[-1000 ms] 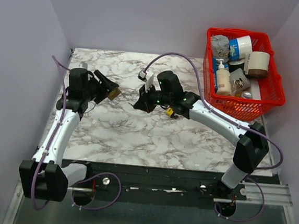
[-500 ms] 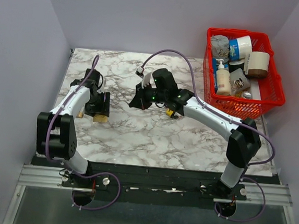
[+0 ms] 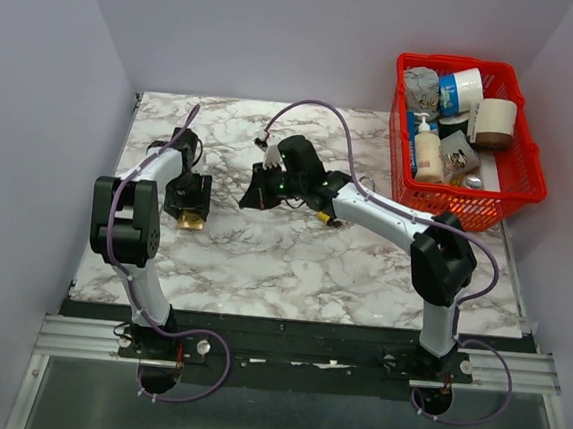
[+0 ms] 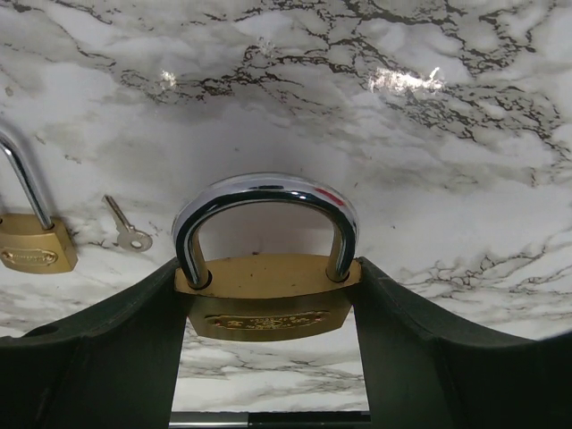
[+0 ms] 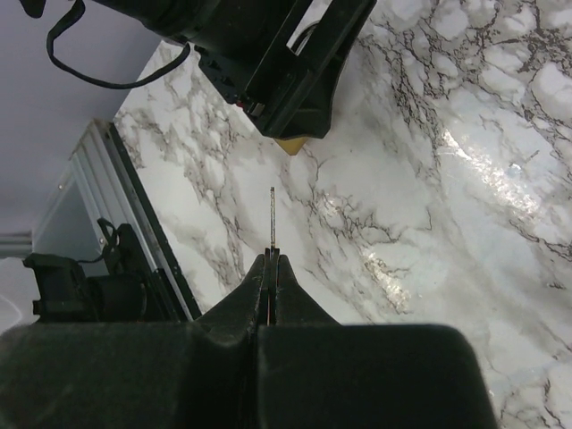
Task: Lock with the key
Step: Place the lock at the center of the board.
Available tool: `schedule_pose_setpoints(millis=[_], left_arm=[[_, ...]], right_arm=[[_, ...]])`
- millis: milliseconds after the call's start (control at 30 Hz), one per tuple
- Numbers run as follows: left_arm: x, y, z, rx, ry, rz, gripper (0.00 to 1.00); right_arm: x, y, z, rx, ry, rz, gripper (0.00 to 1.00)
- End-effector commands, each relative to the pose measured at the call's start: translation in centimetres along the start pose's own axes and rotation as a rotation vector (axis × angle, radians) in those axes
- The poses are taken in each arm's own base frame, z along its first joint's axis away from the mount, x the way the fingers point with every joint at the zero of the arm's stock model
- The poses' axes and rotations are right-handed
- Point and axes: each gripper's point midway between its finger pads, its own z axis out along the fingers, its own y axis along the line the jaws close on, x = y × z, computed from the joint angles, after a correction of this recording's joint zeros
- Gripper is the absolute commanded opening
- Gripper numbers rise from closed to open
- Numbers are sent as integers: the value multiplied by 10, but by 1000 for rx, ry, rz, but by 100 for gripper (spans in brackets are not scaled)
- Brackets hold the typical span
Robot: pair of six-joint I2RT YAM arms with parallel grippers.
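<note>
My left gripper (image 3: 188,204) is shut on a brass padlock (image 3: 191,222) with a chrome shackle and holds it by the body low over the marble table (image 3: 292,265). In the left wrist view the padlock (image 4: 266,308) sits between the two fingers (image 4: 134,340), and both shackle legs enter the body. My right gripper (image 3: 251,195) is shut on a thin key (image 5: 273,217), whose blade sticks out past the fingertips of the right gripper (image 5: 271,259). The blade points toward the left gripper (image 5: 286,89) and the brass padlock corner (image 5: 291,145), a short gap away.
A second brass padlock (image 4: 34,243) with a raised shackle and a small loose key (image 4: 127,231) lie on the marble. A small yellow object (image 3: 323,216) lies under the right arm. A red basket (image 3: 468,205) of bottles and cups stands at the back right.
The left arm has swung down and folded back, bringing the padlock from a raised pose to low over the table. The right gripper has moved left with the key toward it.
</note>
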Motion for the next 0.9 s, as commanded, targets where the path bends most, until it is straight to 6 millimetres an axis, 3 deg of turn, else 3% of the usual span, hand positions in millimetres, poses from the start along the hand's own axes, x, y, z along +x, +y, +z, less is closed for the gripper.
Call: schedule_pose_setpoints(millis=[0, 267, 367, 633, 700, 767, 800, 867], left_arm=[[-11, 13, 4, -31, 2, -33, 0], [-10, 17, 17, -36, 16, -35, 6], [-9, 17, 20, -36, 23, -35, 13], [-6, 16, 23, -32, 42, -50, 43], [-6, 16, 22, -31, 40, -54, 56], [-6, 15, 21, -32, 40, -56, 58], [-7, 15, 20, -29, 39, -57, 69], [-5, 13, 19, -20, 41, -53, 72]], right_arm=[[-11, 0, 18, -11, -33, 60, 1], [-3, -13, 33, 18, -21, 124, 1], [3, -16, 38, 21, -12, 152, 1], [11, -27, 45, 63, -7, 214, 1], [10, -29, 47, 71, -11, 240, 1], [13, -31, 49, 82, -9, 273, 1], [13, -33, 49, 89, -10, 286, 1], [15, -33, 52, 94, -9, 313, 1]])
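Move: The brass lock, already pinched in the left fingers, is bound for the bare board almost straight below, about 3 cm down and 1 cm to the left. The small closed lock lies some 10 cm left of this hand and 1 cm ahead, with its key about 6 cm left and 1 cm ahead, both some 3 cm lower. From the right hand, which holds a key, the big lock is about 14 cm left, 2 cm ahead and 14 cm below. The big brass lock goes down about 2 cm and 1 cm left in the left fingers towards the board beside the small lock, early on; then the left hand stands still, fingers keeping their grip. The right hand, key still pinched, sinks some 5 cm with a little drift forward and left, nearer the lock, its wrist turning about 15 degrees. ##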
